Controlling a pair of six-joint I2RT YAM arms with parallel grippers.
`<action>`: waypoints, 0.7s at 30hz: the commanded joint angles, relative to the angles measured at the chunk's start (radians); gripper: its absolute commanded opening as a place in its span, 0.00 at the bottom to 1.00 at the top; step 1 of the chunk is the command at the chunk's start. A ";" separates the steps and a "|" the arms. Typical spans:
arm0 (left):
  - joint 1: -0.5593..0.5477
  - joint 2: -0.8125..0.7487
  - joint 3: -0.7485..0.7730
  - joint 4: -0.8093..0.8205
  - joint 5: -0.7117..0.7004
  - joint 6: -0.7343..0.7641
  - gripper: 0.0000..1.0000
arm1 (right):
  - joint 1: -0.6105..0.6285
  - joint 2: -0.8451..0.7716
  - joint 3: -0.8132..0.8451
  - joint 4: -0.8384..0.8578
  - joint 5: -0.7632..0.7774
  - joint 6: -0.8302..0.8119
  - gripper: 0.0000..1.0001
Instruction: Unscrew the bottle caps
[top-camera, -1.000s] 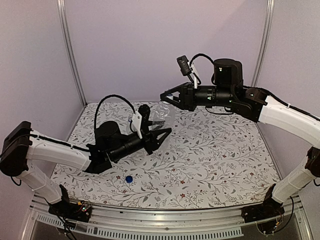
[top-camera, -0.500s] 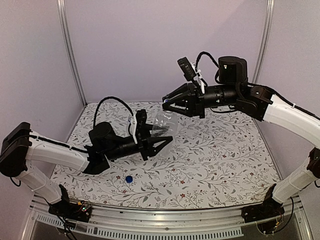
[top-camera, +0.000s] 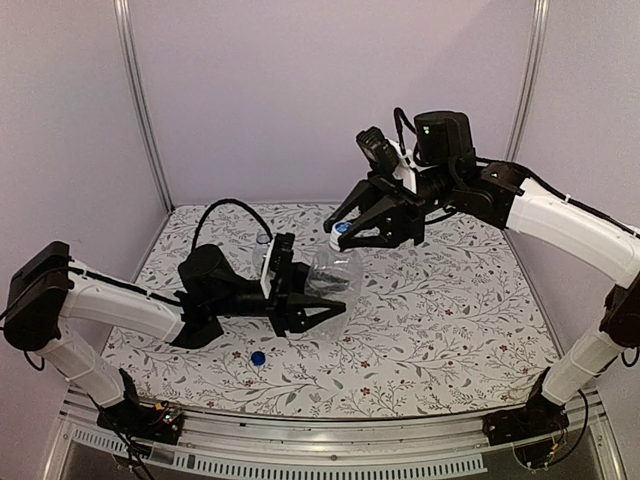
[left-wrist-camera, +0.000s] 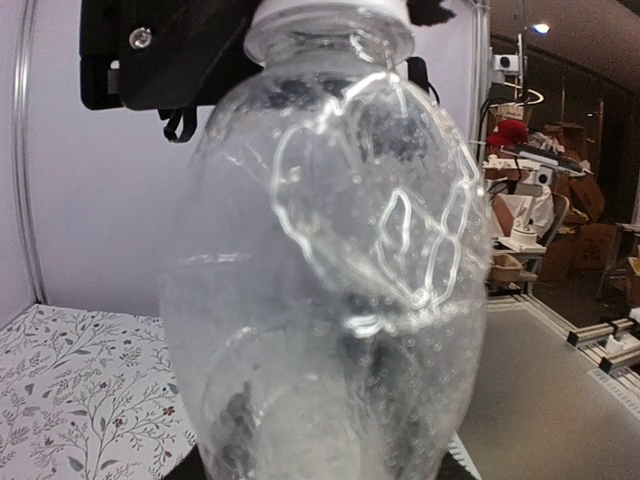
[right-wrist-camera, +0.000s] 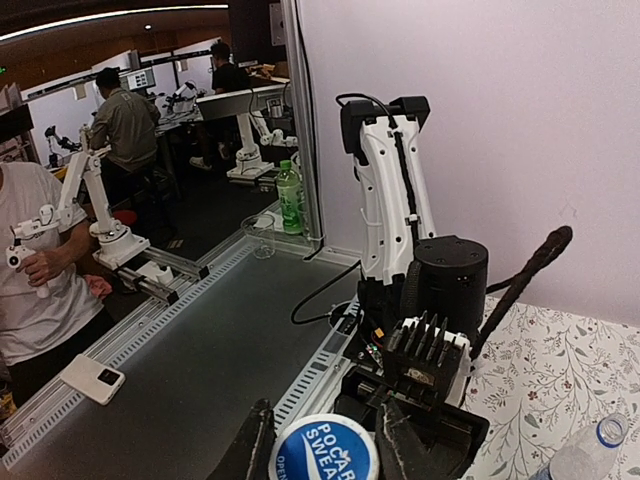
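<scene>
My left gripper (top-camera: 322, 292) is shut on a plain clear bottle (top-camera: 336, 272) and holds it upright above the table. The bottle fills the left wrist view (left-wrist-camera: 330, 260) and hides the fingers. Its whitish cap with a blue top (top-camera: 341, 229) sits on the neck (left-wrist-camera: 330, 12). My right gripper (top-camera: 343, 234) reaches down from the right and its fingers close on either side of this cap (right-wrist-camera: 324, 452). A solid blue cap (top-camera: 258, 358) lies loose on the table in front. A second clear bottle (top-camera: 262, 240) stands behind my left arm and also shows in the right wrist view (right-wrist-camera: 588, 458).
The floral table cover (top-camera: 440, 320) spans the floor of the cell. Plain walls and metal posts (top-camera: 140, 110) close off the back and sides. The left arm's body (right-wrist-camera: 450, 300) sits just left of the held bottle.
The left gripper has swung the bottle from tilted to upright and brought it a little nearer. The right gripper has tipped downward and come nearer with the cap between its fingers.
</scene>
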 joint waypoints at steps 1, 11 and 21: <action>0.003 0.026 0.030 0.069 0.126 0.004 0.38 | -0.017 0.020 0.036 -0.030 -0.106 -0.002 0.29; 0.009 -0.007 0.016 0.000 -0.067 0.023 0.40 | -0.030 -0.049 -0.006 -0.004 0.096 0.051 0.92; 0.007 -0.030 0.014 -0.073 -0.313 0.030 0.39 | -0.030 -0.153 -0.061 0.104 0.416 0.247 0.99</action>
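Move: The cap being unscrewed sits right between the right hand's fingers, on the bottle the left hand holds; from the left hand it is about 12 cm up and some 3 cm farther out, neither left nor right. From the right hand, the removed blue cap lies on the table roughly 6 cm ahead, 16 cm left and 39 cm down, and the open bottle stands about 24 cm ahead, 15 cm left and 30 cm down. The cap is let go by the right fingers, which swing from nearly closed to wide open around it; the right hand then drifts forward about 3 cm, lifts some 2 cm and turns clockwise about 15 degrees. The left hand keeps its grip on the bottle's body, carrying it forward about 3.5 cm and turning counter-clockwise roughly 10 degrees. ##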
